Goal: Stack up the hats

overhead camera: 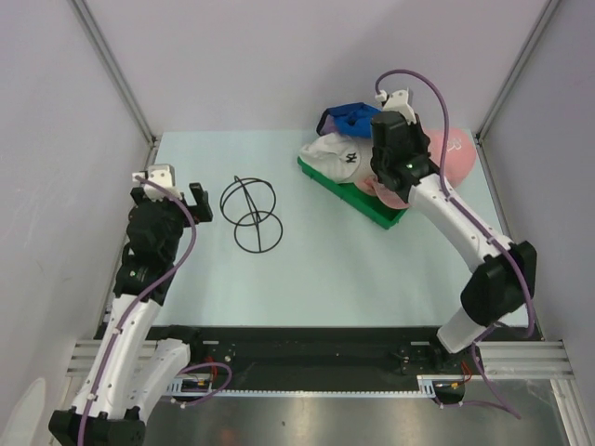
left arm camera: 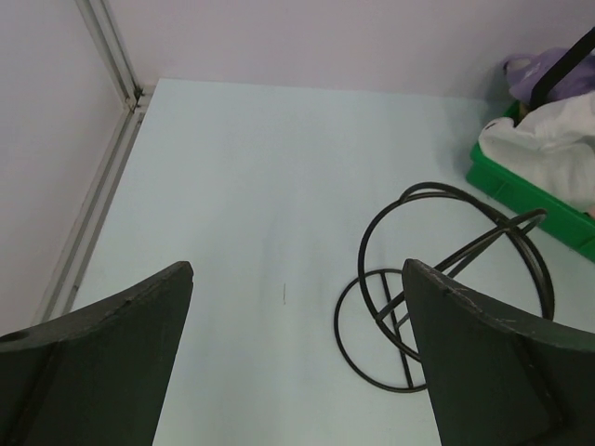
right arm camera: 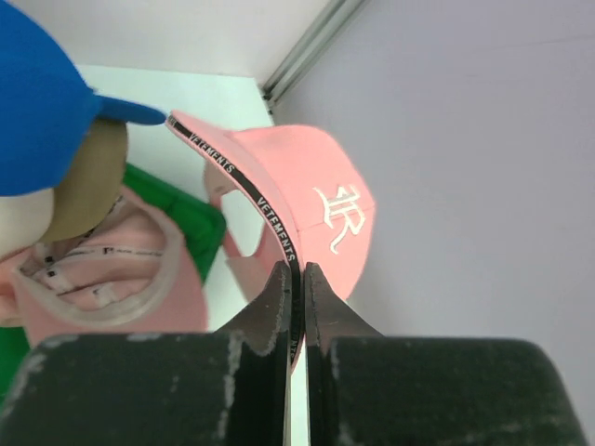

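Several hats lie piled at the back right. A white hat [overhead camera: 339,158] rests on the green tray [overhead camera: 372,209], with a royal blue hat [overhead camera: 351,116] behind it and a pink hat [overhead camera: 456,153] to the right. My right gripper [right arm camera: 296,279] is shut on the pink hat [right arm camera: 316,204], pinching its black lettered edge band. The blue hat [right arm camera: 37,102] and a tan patch [right arm camera: 84,181] sit to the left of it. My left gripper [left arm camera: 299,269] hangs open and empty over the table, far from the hats. A lavender hat [left arm camera: 539,70] peeks out behind the white hat [left arm camera: 548,139].
A black wire-frame stand [overhead camera: 253,216] stands mid-table, just right of the left gripper [overhead camera: 172,195]; in the left wrist view the stand [left arm camera: 446,279] sits behind the right finger. Enclosure walls close in the back and sides. A pink cap interior [right arm camera: 102,269] lies over the green tray [right arm camera: 200,232].
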You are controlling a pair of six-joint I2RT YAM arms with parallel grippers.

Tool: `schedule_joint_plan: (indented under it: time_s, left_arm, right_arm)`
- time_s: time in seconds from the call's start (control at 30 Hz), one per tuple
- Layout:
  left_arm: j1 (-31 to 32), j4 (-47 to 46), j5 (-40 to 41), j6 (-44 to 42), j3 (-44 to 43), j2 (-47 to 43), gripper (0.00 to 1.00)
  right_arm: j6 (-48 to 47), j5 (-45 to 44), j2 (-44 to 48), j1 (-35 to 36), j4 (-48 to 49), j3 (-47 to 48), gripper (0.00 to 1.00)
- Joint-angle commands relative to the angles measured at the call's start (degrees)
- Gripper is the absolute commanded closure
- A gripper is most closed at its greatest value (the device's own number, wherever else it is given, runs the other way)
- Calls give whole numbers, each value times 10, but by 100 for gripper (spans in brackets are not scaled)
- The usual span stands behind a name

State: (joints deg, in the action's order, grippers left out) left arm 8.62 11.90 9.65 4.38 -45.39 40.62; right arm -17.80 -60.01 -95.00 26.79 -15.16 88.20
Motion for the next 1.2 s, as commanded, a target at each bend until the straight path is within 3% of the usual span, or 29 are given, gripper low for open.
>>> schedule_joint_plan:
  time_s: [0.0, 0.13, 0.27, 0.43, 0.73, 0.93, 1.17]
  left_arm:
    - [3, 20, 27, 0, -21, 33, 0]
    - [3, 24, 21, 8, -22, 37, 0]
    - [3, 31, 13, 16, -24, 42, 0]
    - [3, 55, -14, 31, -34, 69, 0]
    - [-7, 87, 32, 48, -57, 91, 0]
    - [-107, 75, 66, 89, -50, 62, 0]
    - [-113, 79, 59, 98, -52, 63, 0]
  right_arm:
    - [-7, -64, 81, 35, -43, 27, 100]
    - [16, -72, 117, 46, -79, 25, 100]
    - [-56, -107, 148, 113, 17, -10, 100]
    - [-71, -133, 146, 141, 20, 9, 100]
    - [-90, -26, 137, 329, 82, 53, 100]
    - [-101, 85, 124, 388, 171, 30, 100]
    - [-151, 161, 54, 418, 265, 14, 100]
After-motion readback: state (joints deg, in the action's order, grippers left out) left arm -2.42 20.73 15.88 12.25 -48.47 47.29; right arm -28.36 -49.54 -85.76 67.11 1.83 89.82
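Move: My right hand already holds a pink hat by its brim. The black wire stand is about 41 cm to that hand's left, 7 cm back and 22 cm lower. Between them lie the tray's hats: the second pink hat 8 cm ahead and 7 cm left, the white hat 11 ahead and 18 left, both over 20 cm down, and the blue cap 20 ahead, 14 left, 16 down. From my left hand the stand lies 8 cm ahead, 12 right, 21 below. Keeping the brim pinched, I first draw my right hand back and up, about 8 cm each way, then sweep it some 28 cm left in all towards the wire stand, still easing back and rising while it turns about 50 degrees counter-clockwise. My open, empty left hand sinks about 6 cm, then swings 7 cm left, out of the way. ##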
